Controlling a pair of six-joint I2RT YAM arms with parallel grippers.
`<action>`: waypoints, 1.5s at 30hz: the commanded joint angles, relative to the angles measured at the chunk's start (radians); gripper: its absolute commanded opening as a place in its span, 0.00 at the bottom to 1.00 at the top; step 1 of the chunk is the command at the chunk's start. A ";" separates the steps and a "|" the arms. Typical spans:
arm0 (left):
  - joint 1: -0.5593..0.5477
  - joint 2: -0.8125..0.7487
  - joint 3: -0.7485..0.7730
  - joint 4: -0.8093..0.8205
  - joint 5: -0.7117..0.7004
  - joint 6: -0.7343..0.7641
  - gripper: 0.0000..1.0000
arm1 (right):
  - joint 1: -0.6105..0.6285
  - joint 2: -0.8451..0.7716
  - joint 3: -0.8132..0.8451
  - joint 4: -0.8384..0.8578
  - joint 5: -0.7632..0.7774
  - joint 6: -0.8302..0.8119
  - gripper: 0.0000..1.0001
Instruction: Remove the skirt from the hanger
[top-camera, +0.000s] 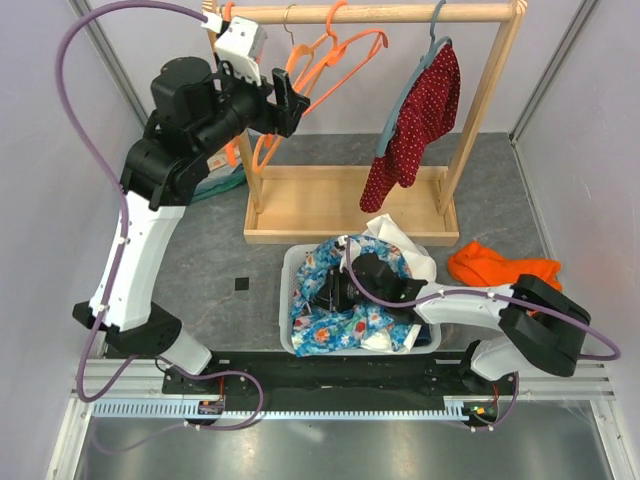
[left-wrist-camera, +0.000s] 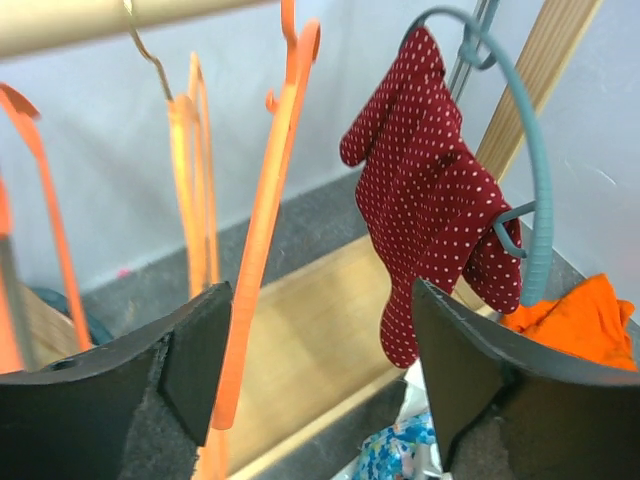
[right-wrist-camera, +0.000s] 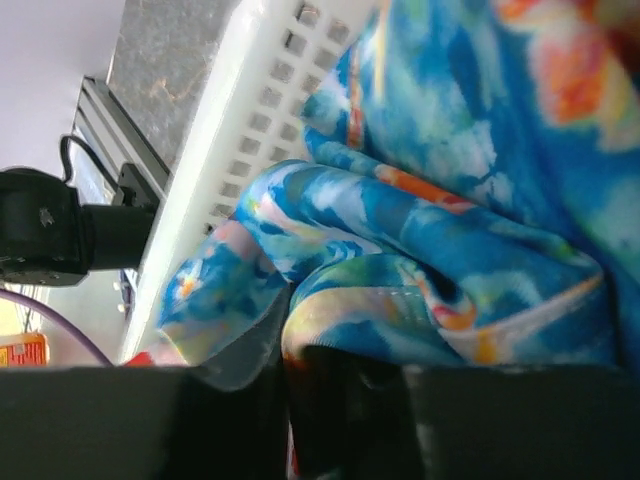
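No dark navy skirt shows in any view. Several thin orange hangers (top-camera: 335, 58) hang bare on the wooden rail (top-camera: 400, 13). My left gripper (top-camera: 290, 100) is raised beside them, its jaws wide open. In the left wrist view one orange hanger (left-wrist-camera: 262, 230) runs down just inside the left finger (left-wrist-camera: 195, 350), and nothing is clamped. My right gripper (top-camera: 337, 290) is down in the white basket (top-camera: 292, 262), nosed into a blue floral garment (top-camera: 345, 325). Its fingers (right-wrist-camera: 230, 420) stand slightly apart, with a fold of the floral cloth (right-wrist-camera: 400, 300) lying at the gap.
A red dotted garment (top-camera: 420, 120) hangs on a grey-blue hanger (left-wrist-camera: 537, 170) at the rail's right end. The rack's wooden base (top-camera: 330, 205) lies behind the basket. An orange cloth (top-camera: 500, 268) sits right of the basket. A dark teal cloth (top-camera: 222, 182) lies behind the left arm.
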 joint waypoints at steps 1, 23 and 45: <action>-0.002 -0.078 -0.028 0.086 0.025 0.111 0.85 | -0.005 -0.081 0.199 -0.274 0.077 -0.107 0.35; -0.015 -0.140 -0.092 0.092 0.132 0.050 0.96 | -0.008 -0.229 1.056 -1.054 0.265 -0.428 0.91; -0.048 -0.170 -0.164 0.109 0.097 0.101 0.98 | -0.139 0.089 1.687 -0.905 1.042 -0.694 0.86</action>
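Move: The red dotted garment on its blue hanger is up and across from the right hand: about 26 cm ahead, 20 cm to its right and some 36 cm higher. The flowered garment in the basket is right at this hand, its middle about 4 cm to the right and 4 cm below, while the loose orange hanger is about 26 cm ahead, level sideways, 43 cm up. From the left hand, the red garment is roughly 9 cm ahead, 23 cm to the right and 7 cm lower. The right hand, already starting to open, lets go of the flowered garment and lifts about 50 cm out of the basket, nearly straight up at first, then swings some 20 cm to the right and 14 cm forward towards the red garment, its fingers spreading wide and swinging up and clockwise from pointing down-left until they face the rack close before the blue hanger. Meanwhile the left hand backs away about 5 cm and slightly up, then shifts right and sinks again, its fingers opening fully and holding nothing. ##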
